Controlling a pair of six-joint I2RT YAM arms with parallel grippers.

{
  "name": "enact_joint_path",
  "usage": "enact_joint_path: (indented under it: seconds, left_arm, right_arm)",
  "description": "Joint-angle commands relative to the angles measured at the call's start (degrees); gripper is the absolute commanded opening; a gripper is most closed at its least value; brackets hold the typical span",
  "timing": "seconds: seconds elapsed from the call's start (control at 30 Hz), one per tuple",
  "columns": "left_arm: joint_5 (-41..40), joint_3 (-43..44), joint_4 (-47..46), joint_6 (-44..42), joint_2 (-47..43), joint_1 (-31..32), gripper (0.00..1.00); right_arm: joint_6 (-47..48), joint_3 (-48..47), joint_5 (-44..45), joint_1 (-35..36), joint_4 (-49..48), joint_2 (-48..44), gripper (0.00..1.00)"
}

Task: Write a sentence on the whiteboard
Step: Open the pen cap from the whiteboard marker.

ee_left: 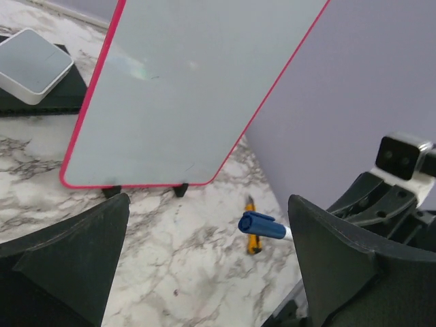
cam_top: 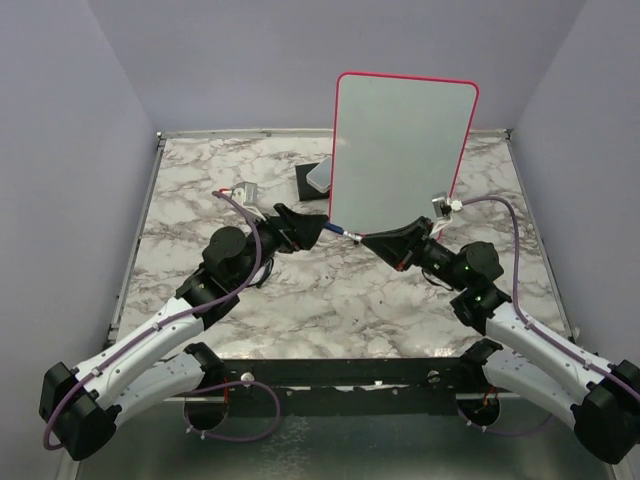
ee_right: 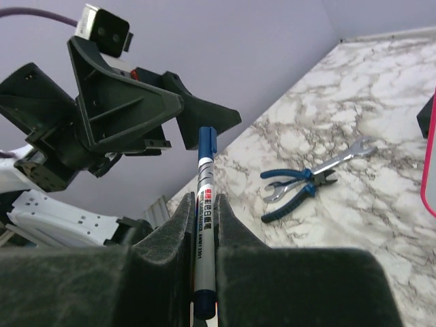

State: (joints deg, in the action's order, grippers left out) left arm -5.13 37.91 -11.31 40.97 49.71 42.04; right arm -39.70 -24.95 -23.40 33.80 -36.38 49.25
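The whiteboard (cam_top: 400, 150) stands upright at the back of the marble table, its red-framed face (ee_left: 191, 88) blank; no sentence is in view. My right gripper (cam_top: 378, 242) is shut on a blue-and-white marker (ee_right: 206, 163), which sticks out to the left with its cap on. The capped end (ee_left: 262, 225) hangs between the wide-apart fingers of my left gripper (cam_top: 318, 228), close to its right finger (ee_left: 340, 259) and touching neither. My left gripper (ee_left: 211, 252) is open with nothing held. The two grippers face each other just in front of the board's lower left corner.
A white-topped eraser block (cam_top: 320, 175) lies on a black pad (cam_top: 303, 184) left of the board. A small yellow tool (ee_left: 252, 238) lies on the table (cam_top: 300, 300) below the marker. Blue-handled pliers (ee_right: 296, 191) and a wrench (ee_right: 337, 162) lie further off.
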Motion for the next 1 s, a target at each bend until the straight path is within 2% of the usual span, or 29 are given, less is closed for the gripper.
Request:
enact_joint_path:
  seconds: [0.0,0.2,0.53,0.83,0.97]
  left_arm:
    - [-0.4,-0.9,-9.2,13.2,-1.0,-0.6,0.99]
    - [3.9,-2.4,-15.4,19.4,1.9,-0.7,0.96]
    - [9.1,-0.7,-15.7,21.4,6.3,-0.7,0.85]
    - [10.3,-1.5,-16.6,23.7,6.7,-0.7,0.49]
    - [9.6,-2.4,-17.6,24.7,6.5,-0.7,0.45]
  right_arm:
    - [-1.7,-0.2,2.2,0.3,-7.6,0.6,0.0]
    - [-1.5,-1.1,0.9,0.3,-7.8,1.9,0.0]
    - [-1.3,-1.8,0.0,0.3,-8.4,2.6,0.0]
    - [-1.8,-1.1,0.6,0.3,-10.0,3.0,0.0]
    - [-1.6,-1.2,-0.3,0.3,-9.7,3.1,0.0]
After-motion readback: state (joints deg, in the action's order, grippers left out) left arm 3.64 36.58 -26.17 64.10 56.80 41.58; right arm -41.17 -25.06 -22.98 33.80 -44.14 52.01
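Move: The marker's blue cap sits about 5 cm to the left hand's right, 1 cm back and 1 cm lower, just outside its open grip. It points out of the right hand's pinch, some 6 cm to that hand's left and 2 cm ahead. From the left hand, the whiteboard's middle is about 22 cm ahead, 20 cm right and 8 cm lower; the pliers lie 11 cm ahead, 13 cm left and about 25 cm below. The blue cap is the left hand's target: the hand first rises about 4 cm, rolling some 20 degrees so its left side drops, then shifts 4 cm right, sinking a little and tipping down. Its wide-open fingers close to about half around the cap. The right hand keeps its pinch on the marker and rises barely 2 cm. ##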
